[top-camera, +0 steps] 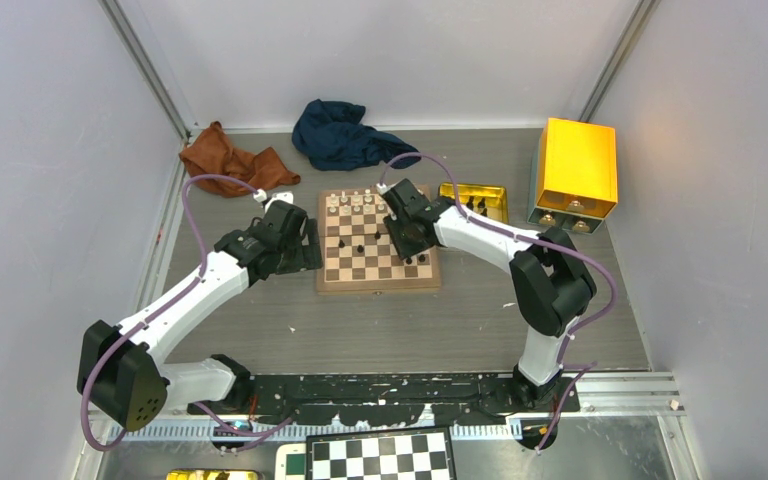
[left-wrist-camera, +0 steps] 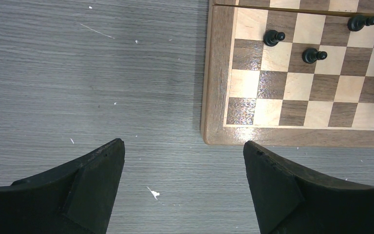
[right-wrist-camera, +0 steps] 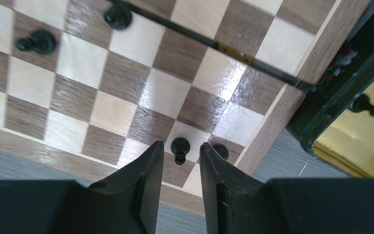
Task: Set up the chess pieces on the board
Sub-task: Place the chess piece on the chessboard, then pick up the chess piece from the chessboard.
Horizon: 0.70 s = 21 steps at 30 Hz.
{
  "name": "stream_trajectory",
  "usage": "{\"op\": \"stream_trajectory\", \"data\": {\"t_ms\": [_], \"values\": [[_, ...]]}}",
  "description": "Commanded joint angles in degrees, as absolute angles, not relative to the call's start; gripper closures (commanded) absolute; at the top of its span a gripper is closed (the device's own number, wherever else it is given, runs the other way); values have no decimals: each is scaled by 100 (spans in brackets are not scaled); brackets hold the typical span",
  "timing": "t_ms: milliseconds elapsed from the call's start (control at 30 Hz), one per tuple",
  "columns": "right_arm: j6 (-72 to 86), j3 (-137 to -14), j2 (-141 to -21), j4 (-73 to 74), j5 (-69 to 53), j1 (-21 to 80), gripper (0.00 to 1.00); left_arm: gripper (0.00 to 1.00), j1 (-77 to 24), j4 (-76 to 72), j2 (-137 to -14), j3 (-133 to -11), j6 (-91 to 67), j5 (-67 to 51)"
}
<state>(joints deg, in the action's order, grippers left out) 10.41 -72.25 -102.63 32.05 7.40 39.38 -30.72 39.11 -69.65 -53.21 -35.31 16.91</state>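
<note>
The wooden board [top-camera: 378, 285] lies mid-table, with a few black chess pieces [top-camera: 361, 244] on it. My right gripper [top-camera: 410, 243] hangs over the board's near right corner. In the right wrist view its jaws [right-wrist-camera: 181, 145] are open, a little apart on either side of a black pawn [right-wrist-camera: 179, 149] that stands on a light square. A second black piece [right-wrist-camera: 220, 152] stands just right of the right finger, and two more [right-wrist-camera: 39, 43] are further in on the board [right-wrist-camera: 126, 87]. My left gripper [left-wrist-camera: 182, 144] is wide open and empty over bare table, beside the board's corner [left-wrist-camera: 214, 131].
Cream pieces [top-camera: 355, 202] line the board's far row. A gold tin tray [top-camera: 480, 199] with pieces sits right of the board, with a yellow box [top-camera: 577, 168] beyond it. Blue [top-camera: 345, 135] and brown [top-camera: 230, 158] cloths lie at the back. A black-and-white board [top-camera: 380, 457] lies behind the arm bases.
</note>
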Motion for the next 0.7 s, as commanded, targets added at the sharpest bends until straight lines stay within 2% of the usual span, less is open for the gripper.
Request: {"op": "stream_trajectory", "data": {"t_ms": [0,333,667], "values": [[902,-7925,-10169,3236,705,3965,61,8,-3052,3696,-6915,-5541,-3438,1764],[767,-8918,-11008,3289,468,3964,61,8,-3038,3730,-6873,-5572,-3375,1828],[781,-9365,-11520,3287,245,3986,62,8,-2989,3738,-6889,-5573,-3340,1819]]}}
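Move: The black pawn by the board's seam, my right hand's next target, stands about 6 cm ahead and 7 cm to the left of it, some 2 cm lower. Right below this hand is the placed pawn, already released, with a corner pawn 3 cm to its right. Another black pawn, the middle pawn, lies about 3 cm ahead and 10 cm left of my right hand. From my left hand the seam pawn is roughly 10 cm ahead, 14 cm right and 9 cm below. With its fingers staying partly open, I lift my right hand off the placed pawn and carry it in a quick arc over the board, about 5 cm forward and as far to the left. It rises nearly 5 cm on the way, then sinks almost all of that again beside the seam pawn, stopping just short without closing on it. ##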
